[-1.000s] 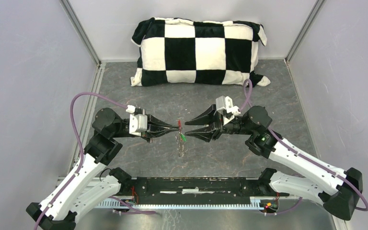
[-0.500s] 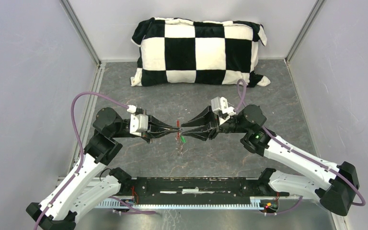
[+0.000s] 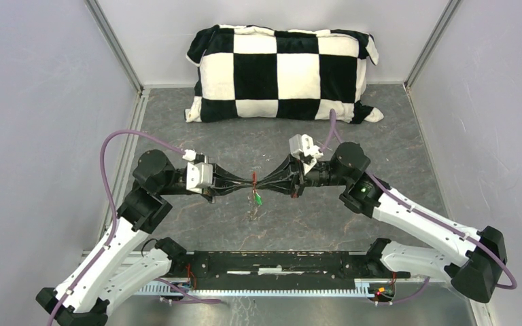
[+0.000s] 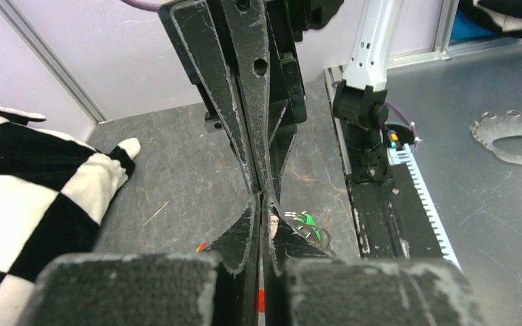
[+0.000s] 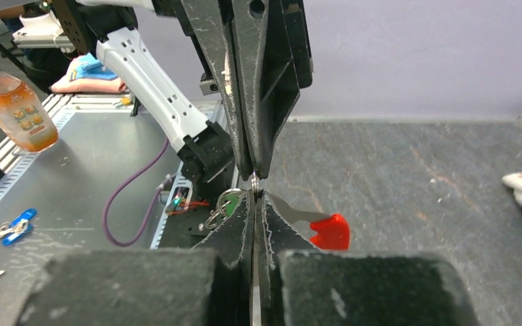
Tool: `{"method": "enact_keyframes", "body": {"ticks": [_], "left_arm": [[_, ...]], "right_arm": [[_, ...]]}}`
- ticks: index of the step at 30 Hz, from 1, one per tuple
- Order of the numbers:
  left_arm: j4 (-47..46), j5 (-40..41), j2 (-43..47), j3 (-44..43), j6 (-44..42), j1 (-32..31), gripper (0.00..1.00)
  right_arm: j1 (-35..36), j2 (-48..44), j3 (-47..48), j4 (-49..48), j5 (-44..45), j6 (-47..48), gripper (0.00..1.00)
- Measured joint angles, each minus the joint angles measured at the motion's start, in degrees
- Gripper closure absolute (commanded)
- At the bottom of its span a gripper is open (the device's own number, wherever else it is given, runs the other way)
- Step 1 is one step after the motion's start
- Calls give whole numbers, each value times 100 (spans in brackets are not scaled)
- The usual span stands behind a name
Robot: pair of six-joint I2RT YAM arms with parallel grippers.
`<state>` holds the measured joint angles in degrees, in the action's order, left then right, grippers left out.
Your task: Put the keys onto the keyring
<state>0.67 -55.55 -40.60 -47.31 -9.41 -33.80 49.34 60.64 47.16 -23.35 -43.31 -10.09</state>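
Note:
Over the middle of the table my left gripper [image 3: 250, 182] and right gripper [image 3: 259, 183] meet tip to tip. Both are shut. The thin silver keyring [image 5: 253, 179] stands edge-on between the two sets of tips, pinched from both sides. A red-headed key [image 5: 329, 231] sticks out to the right of my right gripper [image 5: 253, 197] and shows as a red speck [image 3: 253, 176] from above. A green-headed key [image 3: 259, 199] hangs just below the tips with small links. It also shows beside my left gripper [image 4: 264, 200] as a green key [image 4: 310, 226], and in the right wrist view as a green key [image 5: 231, 202].
A black-and-white checked pillow [image 3: 282, 71] lies along the back wall. The black base rail [image 3: 279, 261] runs along the near edge between the arm bases. Grey walls close in both sides. Off the table, an orange bottle [image 5: 15, 102] and spare blue-headed keys [image 5: 15, 224] lie on a metal bench.
My right gripper has moved left to the left gripper's tips and its jaws have gone from open to shut on the ring. The left gripper has stayed shut in place.

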Motion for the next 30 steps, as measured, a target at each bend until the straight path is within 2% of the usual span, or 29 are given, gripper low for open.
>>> {"method": "enact_keyframes", "body": {"ticks": [2,6,11,14,22,30], "left_arm": [[413,17,-83,-170,-323,-2,81],[1504,83,-402,-767,-1272,-2,71],[2739,168,-879,-1305,-2304,-2,70],[3338,203,-1128,-1449,-2754,-2,72],[4385,256,-1488,-1709,-3445,-2,72],[4699,249,-1517,-1725,-3633,-2,72]], "right_arm": [[0,48,308,645,9,122,100],[2,389,1346,2326,179,573,100],[44,935,2529,4404,575,1231,100],[153,1172,2900,5230,868,1539,100],[621,1768,3899,6671,1655,2006,100],[1012,2188,4592,7213,2153,2138,100]]}}
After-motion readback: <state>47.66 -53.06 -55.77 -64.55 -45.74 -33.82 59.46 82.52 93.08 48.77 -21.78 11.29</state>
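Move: Both my hands meet over the table with their shut fingertips on the keyring: it lies about 1 cm to the right of my left hand and about 1 cm to the left of my right hand, level with both and neither ahead nor back. From my left hand, the green key hangs some 4 cm back, 1 cm right and 5 cm below, while the red handle hangs about 2 cm ahead, 1 cm right and 5 cm below. My left hand parts its fingers about a quarter and lets go of the keyring, easing some 2 cm forward, then sinking about 7 cm as its fingertips tip downward. My right hand keeps its pinch on the ring and goes with it, a little forward and then down about 4 cm, swinging its fingers some 40 degrees downward. ##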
